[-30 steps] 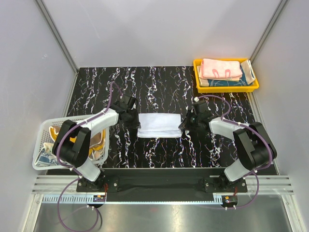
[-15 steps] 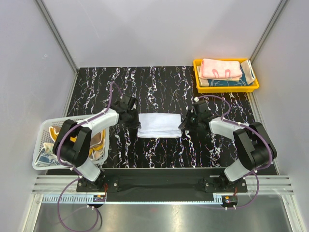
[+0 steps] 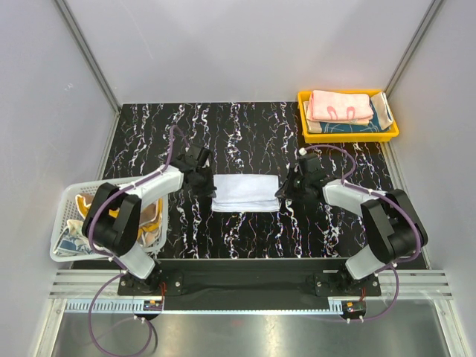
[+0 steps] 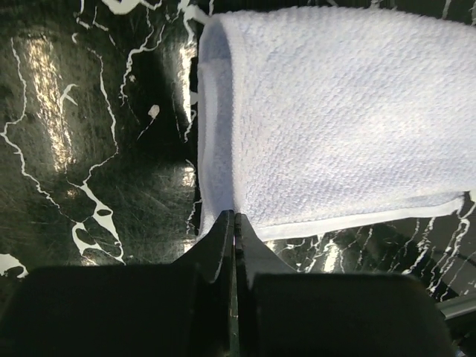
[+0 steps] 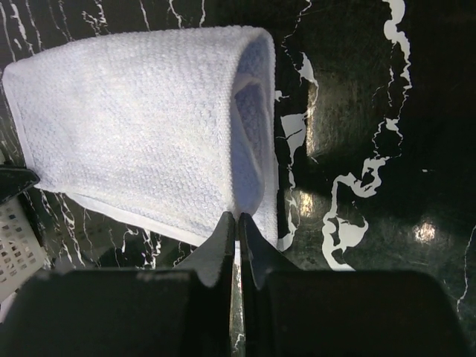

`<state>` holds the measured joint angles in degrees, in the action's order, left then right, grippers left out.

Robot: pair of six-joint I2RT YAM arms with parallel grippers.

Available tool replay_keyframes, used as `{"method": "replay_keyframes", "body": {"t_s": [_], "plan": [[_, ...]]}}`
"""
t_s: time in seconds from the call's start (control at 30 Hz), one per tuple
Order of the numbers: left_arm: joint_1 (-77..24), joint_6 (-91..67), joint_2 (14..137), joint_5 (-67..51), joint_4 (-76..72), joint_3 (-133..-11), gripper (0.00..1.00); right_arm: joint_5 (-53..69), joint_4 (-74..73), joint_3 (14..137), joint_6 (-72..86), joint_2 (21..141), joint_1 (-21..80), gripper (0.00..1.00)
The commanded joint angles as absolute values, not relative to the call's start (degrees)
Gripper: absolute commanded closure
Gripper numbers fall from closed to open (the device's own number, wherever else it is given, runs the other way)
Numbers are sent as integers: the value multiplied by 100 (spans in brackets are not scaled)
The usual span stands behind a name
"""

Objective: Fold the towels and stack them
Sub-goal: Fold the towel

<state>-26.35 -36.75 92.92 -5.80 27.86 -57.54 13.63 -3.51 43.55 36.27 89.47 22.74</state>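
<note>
A plain white towel [image 3: 245, 192], folded into a flat rectangle, lies in the middle of the black marbled table. My left gripper [image 3: 209, 186] is at its left end, shut on the white towel's near-left corner [image 4: 223, 186]; the fingertips [image 4: 235, 216] meet on the hem. My right gripper [image 3: 285, 192] is at the opposite end, shut on the near-right corner of the white towel [image 5: 141, 126], its tips [image 5: 237, 216] pinching the open fold. A pink towel [image 3: 340, 105] tops a folded pile in the yellow tray. More towels [image 3: 152, 223] are crumpled in the basket.
The yellow tray [image 3: 348, 136] stands at the far right corner of the table. A white mesh basket [image 3: 63, 223] sits at the near left, beside the left arm, and its edge [image 5: 11, 230] shows in the right wrist view. Grey walls enclose the table.
My left gripper has shut on the towel's left corner. Both arms have barely shifted, and the towel lies in the same place.
</note>
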Motion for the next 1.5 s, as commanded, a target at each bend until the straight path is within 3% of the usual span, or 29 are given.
{"method": "replay_keyframes", "body": {"t_s": [0.0, 0.57, 1.07, 1.23, 1.27, 1.4, 1.47], "plan": [[-2602, -3612, 8939, -571, 2917, -6143, 100, 1389, -509, 4614, 3542, 8517, 2320, 98], [-2593, -3639, 8350, -606, 3050, -5828, 100, 1415, -914, 4448, 3568, 7831, 2373, 98], [-2601, -3762, 8657, -686, 2487, -5124, 100, 1529, -370, 3551, 3735, 7945, 2479, 96], [-2593, -3762, 8771, -677, 2399, -5019, 96, 1626, -264, 3507, 3735, 8112, 2505, 87], [-2593, -3762, 8771, -677, 2399, -5010, 88, 1626, -281, 3516, 3701, 8112, 2505, 85], [-2593, -3700, 8623, -554, 2592, -5106, 66, 1442, -518, 3621, 3621, 7929, 2505, 61], [-2593, -3621, 8508, -423, 2724, -5273, 63, 1215, -763, 3717, 3578, 7770, 2505, 50]]}}
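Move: Both grippers are shut on the near corners of the white towel's upper layer. The lower layer's near-left corner lies about 3 cm behind the left gripper, and its near-right corner about 5 cm behind the right, both 1 or 2 cm lower. The middle of the towel's far fold is some 8 cm ahead and 10 cm inward of either hand. The laundry basket is roughly 32 cm left and 8 cm back of the left gripper; the yellow bin is about 29 cm ahead and 22 cm right of the right one. Keep both grippers shut on the towel's upper corners and lift them together about 4.5 cm. Then draw them back and down in an arc towards the lower layer's near edge, the left ending some 3 cm and the right about 5 cm nearer the base, close above the table, and open both to let go of the corners. ##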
